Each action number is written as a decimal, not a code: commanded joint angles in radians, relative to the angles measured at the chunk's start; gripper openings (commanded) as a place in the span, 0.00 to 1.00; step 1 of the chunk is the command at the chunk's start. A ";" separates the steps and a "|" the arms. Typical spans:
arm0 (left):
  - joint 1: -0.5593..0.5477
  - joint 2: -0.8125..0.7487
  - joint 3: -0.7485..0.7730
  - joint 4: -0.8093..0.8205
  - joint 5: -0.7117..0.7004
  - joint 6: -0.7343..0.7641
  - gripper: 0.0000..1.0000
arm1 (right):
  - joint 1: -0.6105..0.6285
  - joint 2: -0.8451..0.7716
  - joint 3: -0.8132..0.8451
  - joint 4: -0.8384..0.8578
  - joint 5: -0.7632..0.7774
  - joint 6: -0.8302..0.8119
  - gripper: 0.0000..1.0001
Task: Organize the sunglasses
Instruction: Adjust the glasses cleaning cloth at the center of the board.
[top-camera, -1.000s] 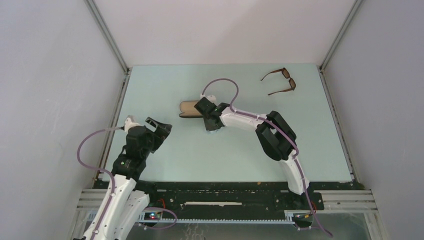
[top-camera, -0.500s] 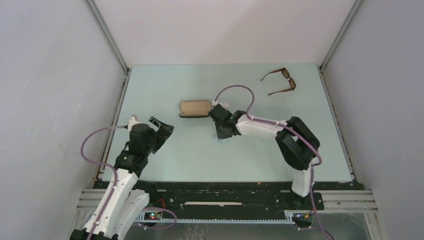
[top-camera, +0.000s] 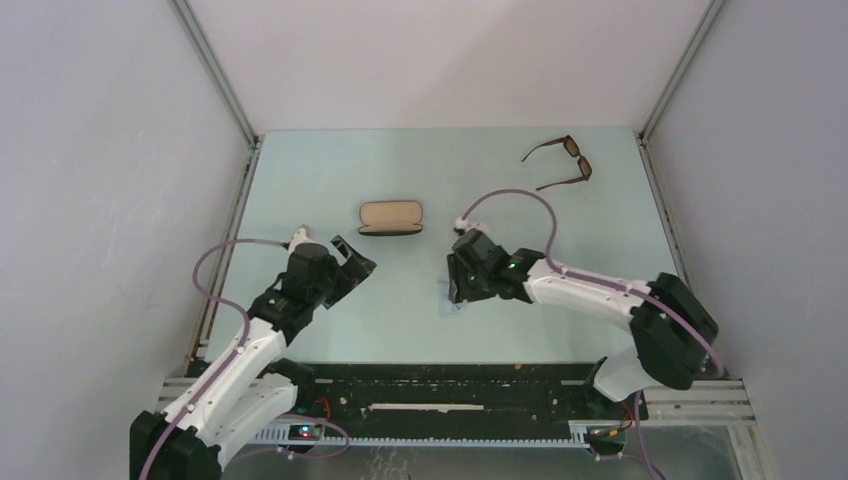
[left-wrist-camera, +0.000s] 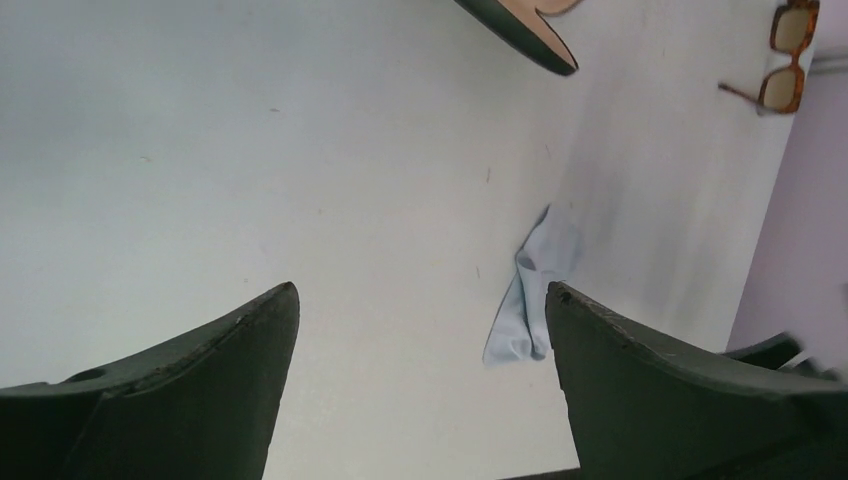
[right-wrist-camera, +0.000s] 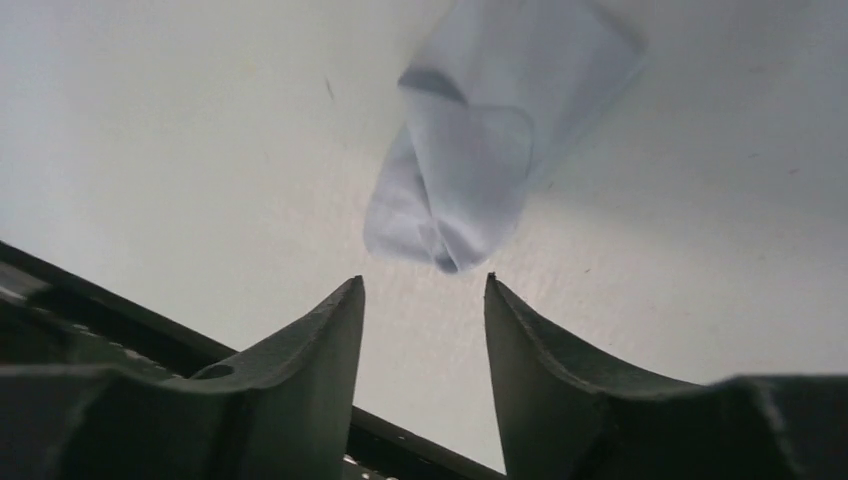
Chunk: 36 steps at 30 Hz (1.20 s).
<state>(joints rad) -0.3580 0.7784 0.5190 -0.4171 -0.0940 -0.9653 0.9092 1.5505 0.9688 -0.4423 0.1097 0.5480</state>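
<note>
The brown-framed sunglasses (top-camera: 561, 161) lie unfolded at the far right of the table, lenses to the right; the left wrist view catches them in its top corner (left-wrist-camera: 786, 55). My left gripper (top-camera: 358, 258) hangs open over the left middle of the table (left-wrist-camera: 420, 290), empty. My right gripper (top-camera: 457, 292) points down near the table's centre, far from the sunglasses. Its jaws (right-wrist-camera: 425, 282) are open with nothing between them. A crumpled light-blue cloth (right-wrist-camera: 490, 140) lies on the table just past its fingertips.
An open oblong case (top-camera: 391, 217) with tan lining lies left of centre, behind both grippers; its end shows in the left wrist view (left-wrist-camera: 520, 25). The cloth (left-wrist-camera: 530, 290) lies by my right gripper's fingertips. Grey walls bound the table (top-camera: 330, 330) on three sides.
My right gripper pulled back from the case toward the near edge, carrying the blue cloth, then opened and let it drop on the table. The left arm swung right toward the centre.
</note>
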 joint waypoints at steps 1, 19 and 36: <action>-0.064 0.052 0.029 0.069 0.002 0.065 0.97 | -0.090 -0.084 -0.038 0.153 -0.047 0.069 0.53; -0.069 0.056 -0.062 0.123 0.061 -0.016 0.84 | -0.116 0.203 0.188 0.091 0.060 0.003 0.38; -0.070 0.133 0.004 0.145 0.086 0.004 0.73 | -0.139 0.399 0.344 0.026 -0.015 0.006 0.33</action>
<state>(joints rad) -0.4236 0.9089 0.4808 -0.3126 -0.0204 -0.9611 0.7624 1.9141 1.2522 -0.3912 0.0940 0.5636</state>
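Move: The cleaning cloth lies flat, its middle some 5 cm ahead of the right hand, about 1 cm to the left and roughly 4 cm below. The open sunglasses case stands about 19 cm farther out than the cloth and 15 cm to the left of it. From the left hand the cloth is about 20 cm to the right, nearly level fore and aft, and some 10 cm below. Free of the cloth at the start, the right hand goes about 9 cm forward over it to its far end, first rising 2 to 3 cm, then sinking about 6 cm until the slightly narrowed fingers are close above that end; touch can't be told. It turns about 10 degrees clockwise. The left hand eases some 3 cm right and 3 cm down, partly closing its fingers on nothing. ##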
